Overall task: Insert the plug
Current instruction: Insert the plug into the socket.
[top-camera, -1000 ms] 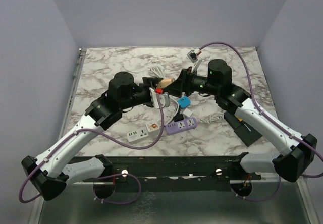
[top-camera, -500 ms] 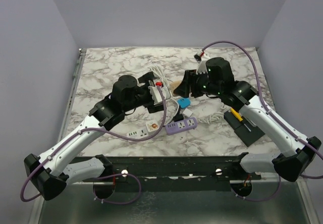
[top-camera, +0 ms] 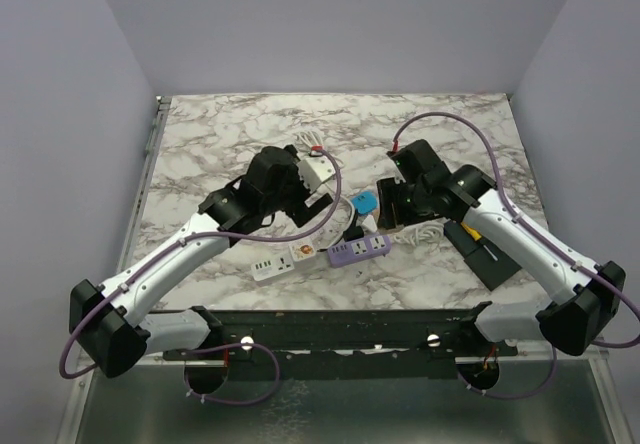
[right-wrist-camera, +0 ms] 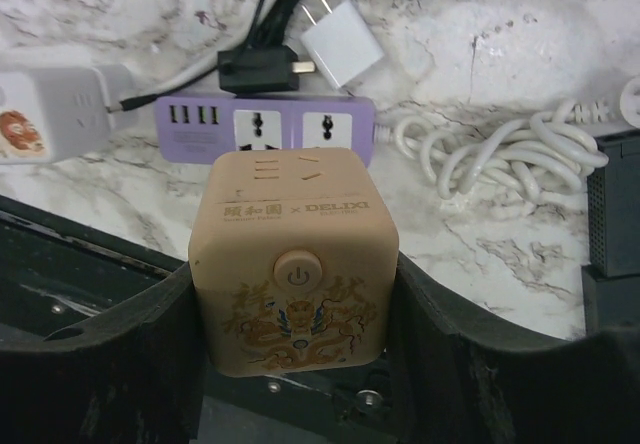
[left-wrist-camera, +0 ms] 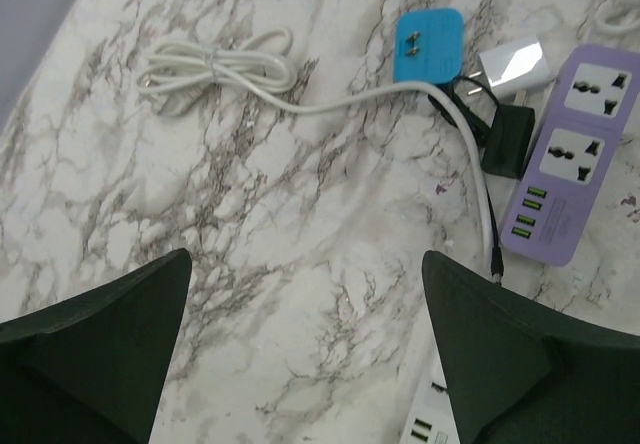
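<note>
My right gripper (right-wrist-camera: 295, 299) is shut on a tan cube socket (right-wrist-camera: 293, 254) with a round power button and a dragon print. It holds the cube above the purple power strip (right-wrist-camera: 265, 126). In the top view the right gripper (top-camera: 392, 207) hides the cube. My left gripper (left-wrist-camera: 305, 264) is open and empty above bare marble, and it shows left of centre in the top view (top-camera: 312, 194). A blue plug adapter (left-wrist-camera: 428, 46), a white charger (left-wrist-camera: 512, 64) and a black plug (left-wrist-camera: 508, 139) lie beside the purple strip (left-wrist-camera: 570, 154).
A white power strip (top-camera: 280, 261) lies left of the purple strip (top-camera: 358, 250). One coiled white cable (left-wrist-camera: 215, 64) lies beyond the left gripper, and another (right-wrist-camera: 500, 154) lies right of the purple strip. A black box (top-camera: 485, 254) sits at the right.
The tan cube was between both grippers at the centre. The right gripper has carried it right and nearer, over the purple strip. The left gripper has drawn away from it and is empty.
</note>
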Tool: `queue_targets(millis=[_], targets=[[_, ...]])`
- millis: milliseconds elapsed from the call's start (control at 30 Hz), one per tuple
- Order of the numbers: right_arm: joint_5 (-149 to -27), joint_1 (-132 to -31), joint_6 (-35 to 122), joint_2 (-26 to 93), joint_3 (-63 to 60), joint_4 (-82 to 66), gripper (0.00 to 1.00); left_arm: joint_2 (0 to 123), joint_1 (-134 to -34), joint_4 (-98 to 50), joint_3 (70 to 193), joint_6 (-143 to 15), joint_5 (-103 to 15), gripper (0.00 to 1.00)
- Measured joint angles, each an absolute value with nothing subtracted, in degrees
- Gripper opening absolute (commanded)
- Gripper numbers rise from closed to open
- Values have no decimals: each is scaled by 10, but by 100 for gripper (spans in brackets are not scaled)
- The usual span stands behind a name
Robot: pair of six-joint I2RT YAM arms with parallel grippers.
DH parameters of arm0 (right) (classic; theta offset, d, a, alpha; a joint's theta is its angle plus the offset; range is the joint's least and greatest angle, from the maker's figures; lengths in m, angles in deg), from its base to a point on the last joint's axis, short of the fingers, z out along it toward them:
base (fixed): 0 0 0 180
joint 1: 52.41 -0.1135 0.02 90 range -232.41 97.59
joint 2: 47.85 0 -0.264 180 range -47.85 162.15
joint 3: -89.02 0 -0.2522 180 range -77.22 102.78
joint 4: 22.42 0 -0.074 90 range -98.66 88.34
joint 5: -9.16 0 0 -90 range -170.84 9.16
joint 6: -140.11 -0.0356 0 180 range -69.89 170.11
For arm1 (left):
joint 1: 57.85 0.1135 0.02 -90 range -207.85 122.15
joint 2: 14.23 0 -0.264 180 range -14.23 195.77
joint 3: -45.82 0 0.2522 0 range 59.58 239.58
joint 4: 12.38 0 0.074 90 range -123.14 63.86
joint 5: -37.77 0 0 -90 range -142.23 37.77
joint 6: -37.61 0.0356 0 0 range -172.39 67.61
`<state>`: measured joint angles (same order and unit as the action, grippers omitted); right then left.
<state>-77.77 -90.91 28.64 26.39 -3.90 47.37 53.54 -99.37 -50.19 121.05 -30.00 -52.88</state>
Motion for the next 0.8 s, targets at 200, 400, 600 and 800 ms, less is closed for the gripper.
queue_targets(millis=[200,400,600,800], targets=[[-761,-909,296,305,-67,488,1,548,-947,-534,1219,-335,-532,99],[-756,-909,306,329,-105,477,1,571,-867,-559,1238,-348,-532,99],[-758,-909,314,330,-131,440,1,584,-851,-574,1245,-356,-532,99],[-758,-910,323,331,-148,405,1,590,-844,-585,1245,-358,-534,99]])
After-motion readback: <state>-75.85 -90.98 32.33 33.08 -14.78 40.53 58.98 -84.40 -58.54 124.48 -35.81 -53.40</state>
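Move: The right hand already holds the orange cube plug. The purple strip's right-hand outlet lies about 3 cm ahead of it, 1 cm left and 16 cm below. On the table, the white adapter sits 8 cm ahead and 2 cm left of the hand, the black adapter 6 cm ahead and 7 cm left, and the white cable bundle 5 cm ahead and 9 cm right. From the empty left hand that outlet is about 13 cm right, 4 cm back and 19 cm down. Down, nearly straight, the right hand lowers the orange cube plug some 8.5 cm towards the right end of the purple strip, quicker at first, its fingers tilting about 10 degrees nearer upright and keeping their grip. The open left hand clears off leftward and somewhat forward, turning counter-clockwise and sinking a little. ##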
